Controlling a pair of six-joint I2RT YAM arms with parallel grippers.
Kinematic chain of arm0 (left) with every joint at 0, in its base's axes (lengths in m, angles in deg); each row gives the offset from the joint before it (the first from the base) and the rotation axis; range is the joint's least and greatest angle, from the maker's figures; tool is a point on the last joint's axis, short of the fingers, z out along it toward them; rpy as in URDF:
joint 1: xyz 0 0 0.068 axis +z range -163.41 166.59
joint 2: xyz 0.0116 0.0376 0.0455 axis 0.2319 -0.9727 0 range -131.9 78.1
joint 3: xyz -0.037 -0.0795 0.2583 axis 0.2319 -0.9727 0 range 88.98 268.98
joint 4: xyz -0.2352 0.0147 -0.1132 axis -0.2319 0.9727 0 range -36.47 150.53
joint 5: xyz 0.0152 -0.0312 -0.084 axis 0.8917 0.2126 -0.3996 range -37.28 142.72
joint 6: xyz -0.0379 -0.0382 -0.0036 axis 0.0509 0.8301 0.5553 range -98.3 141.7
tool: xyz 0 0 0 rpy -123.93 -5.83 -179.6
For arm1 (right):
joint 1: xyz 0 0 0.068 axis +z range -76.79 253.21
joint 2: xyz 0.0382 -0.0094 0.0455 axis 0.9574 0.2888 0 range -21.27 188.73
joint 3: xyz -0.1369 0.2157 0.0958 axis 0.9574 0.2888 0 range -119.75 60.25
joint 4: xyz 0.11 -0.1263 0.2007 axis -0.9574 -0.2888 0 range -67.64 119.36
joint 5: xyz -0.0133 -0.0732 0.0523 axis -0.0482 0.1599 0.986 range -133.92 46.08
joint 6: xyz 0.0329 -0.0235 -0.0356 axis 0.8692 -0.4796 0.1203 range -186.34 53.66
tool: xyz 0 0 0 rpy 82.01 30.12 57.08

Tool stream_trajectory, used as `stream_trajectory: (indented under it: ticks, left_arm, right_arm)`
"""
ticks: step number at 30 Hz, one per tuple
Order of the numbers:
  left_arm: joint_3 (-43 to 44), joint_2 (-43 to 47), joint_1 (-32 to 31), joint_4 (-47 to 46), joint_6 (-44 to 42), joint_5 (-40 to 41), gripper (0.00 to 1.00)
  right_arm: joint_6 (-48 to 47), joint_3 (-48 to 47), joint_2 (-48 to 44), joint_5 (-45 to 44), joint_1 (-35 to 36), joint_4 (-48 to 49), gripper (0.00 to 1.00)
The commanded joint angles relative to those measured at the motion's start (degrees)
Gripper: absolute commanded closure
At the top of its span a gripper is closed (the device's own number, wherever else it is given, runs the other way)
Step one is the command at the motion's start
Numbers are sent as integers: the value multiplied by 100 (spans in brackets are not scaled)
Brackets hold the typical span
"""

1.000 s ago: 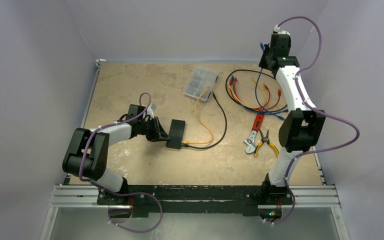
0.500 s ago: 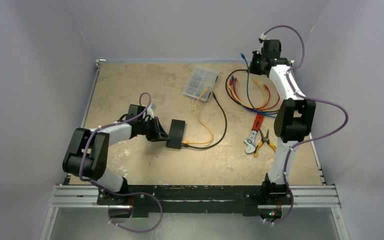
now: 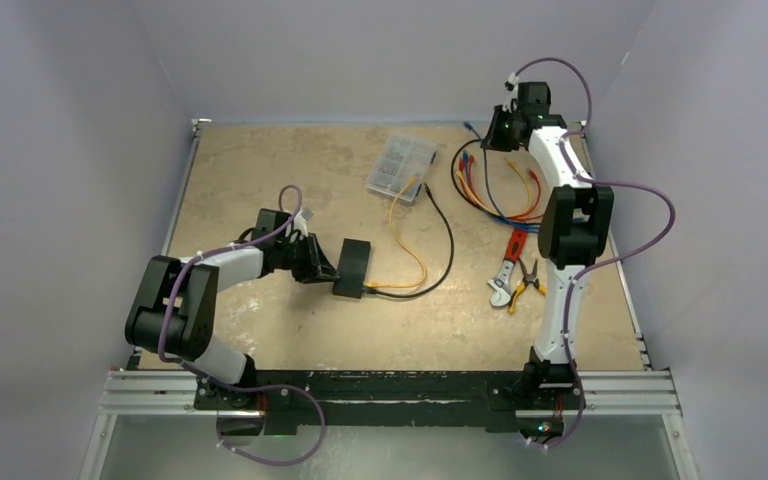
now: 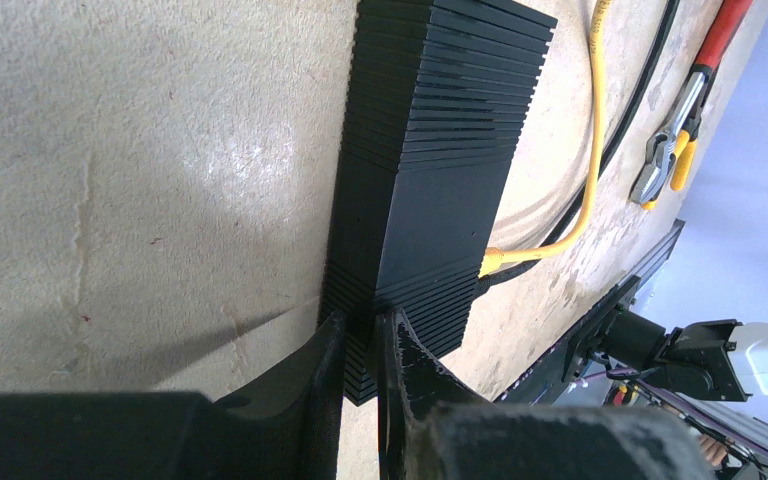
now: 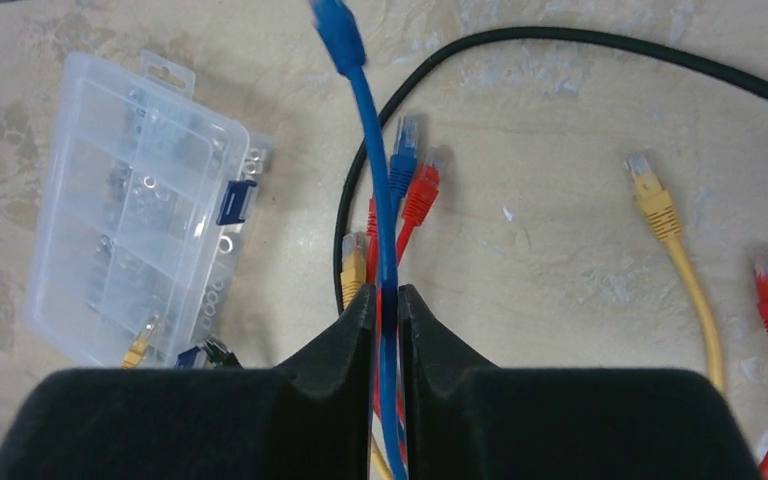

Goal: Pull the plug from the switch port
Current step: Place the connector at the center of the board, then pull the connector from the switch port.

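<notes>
The switch [image 3: 352, 266] is a flat black ribbed box [image 4: 430, 170] lying on the table left of centre. A yellow plug [image 4: 495, 258] sits in its right side [image 3: 372, 287], with a black cable beside it. My left gripper [image 3: 328, 274] is shut on the switch's near corner, its jaws pinching the ribbed edge [image 4: 358, 325]. My right gripper [image 3: 495, 132] hangs at the far right above the loose cables. It is starting to open around a blue cable [image 5: 388, 295], whose free blue plug [image 5: 338, 25] sticks out beyond the fingers.
A clear compartment case [image 3: 401, 165] lies at the back centre [image 5: 135, 260]. Loose red, yellow, blue and black cables [image 3: 505, 190] are piled at the back right. A red-handled wrench [image 3: 507, 270] and yellow pliers [image 3: 530, 285] lie right of the switch.
The right arm has swung left and down with the blue cable, from the far right corner to over the cable pile. The left arm and the switch have stayed put.
</notes>
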Motion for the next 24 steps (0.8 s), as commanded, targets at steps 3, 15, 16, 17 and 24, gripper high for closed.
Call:
stream_trajectory:
  ticks: [3, 15, 16, 17, 24]
  left_arm:
    - [-271, -424, 1, 378, -455, 1320, 91]
    - [-278, -405, 0, 360, -438, 1299, 91]
    - [-282, -400, -1, 360, -438, 1298, 92]
    - [-285, -391, 1, 360, -437, 1294, 91]
    - [-295, -304, 1, 372, -418, 1294, 91]
  right_arm:
    - [5, -44, -213, -95, 19, -52, 71]
    - [-10, 802, -910, 205, 242, 148, 46]
    - [-10, 921, -976, 258, 299, 179, 45]
    - [-10, 1062, -1050, 303, 355, 223, 43]
    - [-133, 2071, -1622, 433, 756, 336, 38]
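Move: The blue cable still in the right fingers hangs over the laid-aside plugs, whose cluster lies about 12 cm below that hand, 1 cm ahead and 2 cm left. From this hand, at table level, a loose yellow plug is some 9 cm right and 1 cm ahead; the storage box 15 cm left and 1 cm back; the black plug 10 cm left and 6 cm back. From the left hand the cluster is roughly 33 cm ahead, 27 cm right, 2 cm lower. The blue cable is let go over the laid-aside plugs: the right fingers spread from almost shut to well over half open, sinking only about 1 cm as they do. Once open, the hand draws back some 6 cm, then also swings left by 5 to 6 cm with a slight counter-clockwise turn, staying high and heading towards the black plug beside the storage box. ##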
